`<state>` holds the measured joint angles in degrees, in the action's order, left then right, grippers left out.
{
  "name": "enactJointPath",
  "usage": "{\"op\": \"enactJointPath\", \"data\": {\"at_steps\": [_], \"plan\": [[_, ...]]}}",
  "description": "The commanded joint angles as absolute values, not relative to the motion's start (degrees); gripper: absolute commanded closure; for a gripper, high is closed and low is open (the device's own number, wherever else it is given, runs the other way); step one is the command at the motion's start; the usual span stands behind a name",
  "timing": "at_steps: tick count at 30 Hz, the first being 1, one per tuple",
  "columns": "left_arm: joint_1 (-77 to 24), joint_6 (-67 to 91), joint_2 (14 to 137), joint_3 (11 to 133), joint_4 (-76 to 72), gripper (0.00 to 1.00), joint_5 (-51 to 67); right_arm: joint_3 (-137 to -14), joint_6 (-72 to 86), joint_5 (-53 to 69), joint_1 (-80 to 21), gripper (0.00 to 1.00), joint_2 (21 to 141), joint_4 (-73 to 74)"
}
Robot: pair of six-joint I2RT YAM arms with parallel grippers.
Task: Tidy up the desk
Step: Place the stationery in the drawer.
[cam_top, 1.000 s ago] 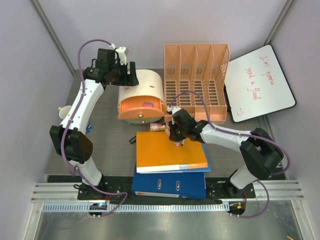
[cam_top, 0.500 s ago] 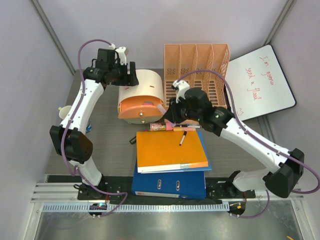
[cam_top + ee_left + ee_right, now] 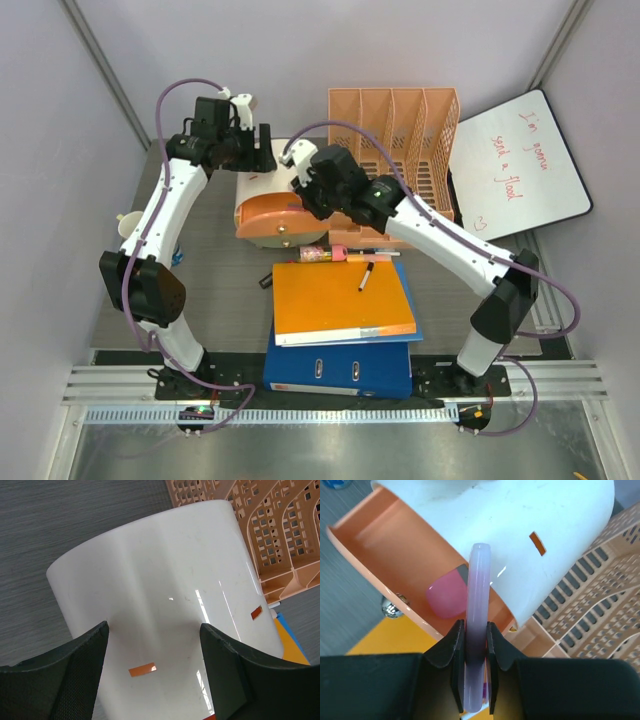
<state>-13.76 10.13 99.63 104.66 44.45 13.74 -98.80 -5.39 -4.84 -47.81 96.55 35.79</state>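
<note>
On the dark grey desk stands a white drawer box with its orange drawer pulled open. A pink eraser lies inside the drawer. My right gripper hovers over that open drawer, shut on a flat lilac piece held edge-on between the jaws. My left gripper is at the back of the box. In the left wrist view it is open, its fingers spread over the white top, holding nothing.
An orange binder lies on a blue binder at the front, with a black marker on it. Pens and a pink item lie by the drawer. A peach file rack and a whiteboard stand behind on the right.
The right arm rose from the orange binder and swung up and left to above the open drawer, carrying the lilac piece. The black marker now shows on the binder. The left arm stayed put.
</note>
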Motion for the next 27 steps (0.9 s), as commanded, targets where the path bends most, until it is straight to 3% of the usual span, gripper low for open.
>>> {"op": "enactJointPath", "data": {"at_steps": [1, 17, 21, 27], "plan": [[-14.0, 9.4, 100.0, 105.2, 44.5, 0.26, 13.6, -99.8, -19.3, -13.6, -52.0, 0.99, 96.0, 32.9], [-13.9, 9.1, 99.6, 105.2, 44.7, 0.26, 13.4, -105.8, -34.1, -21.7, -56.9, 0.99, 103.2, 27.2], [-14.0, 9.1, 99.4, 105.1, 44.6, 0.26, 13.2, -109.9, -34.1, -20.3, -56.8, 0.84, 105.4, 27.7], [-13.9, 8.8, 99.2, 105.1, 44.5, 0.26, 12.9, -112.2, -32.4, -17.0, -57.3, 0.81, 106.3, 29.7]]}}
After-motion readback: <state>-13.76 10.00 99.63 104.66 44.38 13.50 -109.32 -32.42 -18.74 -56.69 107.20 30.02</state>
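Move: The open drawer's middle lies about 6 cm left of the right hand, 1 cm nearer the robot and roughly 9 cm below. The pink piece inside it is some 3 cm to the hand's left, 1 cm back and 9 cm below. The empty left gripper stands about 9 cm left and 10 cm ahead at equal height, the file rack roughly 18 cm right and 8 cm ahead. From the left hand, the drawer is about 12 cm back, 3 cm right and 10 cm down. Leftward, the right hand carries the already gripped purple marker about 6 cm over the open drawer, from near its right end towards the left gripper, edging a little forward and up late on. On the way the wrist rolls some 30 degrees, its left side dropping; the fingers keep their hold. ##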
